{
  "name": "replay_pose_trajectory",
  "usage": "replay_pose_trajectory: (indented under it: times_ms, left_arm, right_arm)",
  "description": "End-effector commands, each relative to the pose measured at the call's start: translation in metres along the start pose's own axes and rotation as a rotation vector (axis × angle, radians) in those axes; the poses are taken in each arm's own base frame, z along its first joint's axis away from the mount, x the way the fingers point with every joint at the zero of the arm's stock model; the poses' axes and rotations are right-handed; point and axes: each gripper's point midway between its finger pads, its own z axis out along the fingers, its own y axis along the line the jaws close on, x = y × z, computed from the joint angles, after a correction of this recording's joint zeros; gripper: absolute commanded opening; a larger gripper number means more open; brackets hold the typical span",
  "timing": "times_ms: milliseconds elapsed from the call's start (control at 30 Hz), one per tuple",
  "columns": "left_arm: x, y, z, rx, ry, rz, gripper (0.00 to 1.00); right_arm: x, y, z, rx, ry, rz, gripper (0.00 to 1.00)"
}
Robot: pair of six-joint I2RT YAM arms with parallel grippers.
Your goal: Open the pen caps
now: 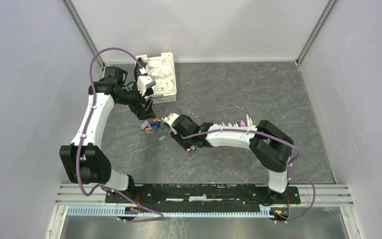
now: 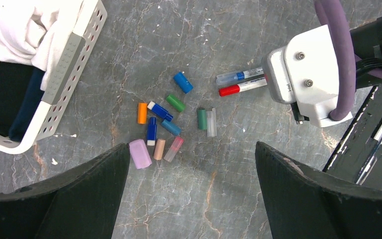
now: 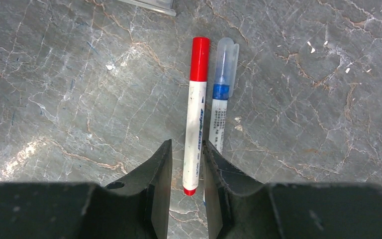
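Two capped pens lie side by side on the grey table: a white pen with a red cap (image 3: 197, 114) and one with a blue band under a clear cap (image 3: 222, 94). My right gripper (image 3: 187, 149) straddles the tail of the red-capped pen (image 2: 241, 88), jaws narrow. The right finger is against the barrel and a thin gap shows at the left finger. Several loose pen caps (image 2: 171, 117), blue, green, orange, pink and clear, lie scattered. My left gripper (image 2: 193, 154) hangs wide open above the table just behind them, holding nothing.
A white slotted basket (image 1: 171, 74) with crumpled white cloth stands at the back left, close to the left arm. A row of several pens (image 1: 236, 123) lies behind the right forearm. The right arm (image 1: 229, 135) stretches across the middle of the table.
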Motion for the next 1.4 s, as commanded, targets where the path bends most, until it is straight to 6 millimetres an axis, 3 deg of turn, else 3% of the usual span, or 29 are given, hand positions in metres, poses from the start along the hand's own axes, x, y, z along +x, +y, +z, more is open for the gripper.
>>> replay_pose_trajectory:
  times_ms: [0,667,767,867,967,1167,1367]
  left_arm:
    - [-0.003,-0.002,0.0,0.013,-0.011,0.0,1.0]
    - [0.007,-0.011,0.004,0.082,0.015,0.01,1.0]
    - [0.016,-0.015,0.008,0.115,0.035,0.029,1.0]
    - [0.027,-0.023,0.012,0.156,0.046,0.063,1.0]
    - [0.029,-0.034,0.013,0.196,0.009,0.15,1.0]
    - [0.032,-0.062,0.011,0.291,-0.063,0.288,1.0]
    - [0.047,-0.097,0.017,0.463,-0.025,0.356,1.0]
  right_arm:
    - [-0.018,-0.003,-0.001,0.012,-0.044,0.003,0.32]
    - [0.025,0.001,0.021,0.0,0.053,0.001,0.31]
    - [0.025,0.002,0.018,-0.01,0.05,0.003,0.24]
    - [0.01,0.005,0.007,-0.031,0.014,0.004,0.1]
    - [-0.017,0.01,-0.015,-0.087,-0.041,0.006,0.0]
    - [-0.055,0.02,-0.061,-0.284,-0.12,0.02,0.0]
    - [-0.06,0.029,-0.091,-0.499,-0.118,0.039,0.0]
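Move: The red pen lies almost under the right hand, its middle about 1 cm ahead, 1 cm left and 2 cm below. The blue pen runs close alongside, about 1 cm farther out and 1 cm to the right of the red one. The loose clear cap is some 9 cm left and 3 cm ahead of this hand. From the left hand, the red pen is roughly 6 cm back, 11 cm right and 19 cm below; the caps pile is straight below that hand. The right fingers pinch the red pen's white barrel a little behind its middle, after sinking about 2 cm around it; they then lift it some 9 cm, tilting roughly 20 degrees. Meanwhile the wide-open left hand comes to meet the pen, drawing back about 7 cm and sinking 4 cm, with a clockwise turn of some 25 degrees. ##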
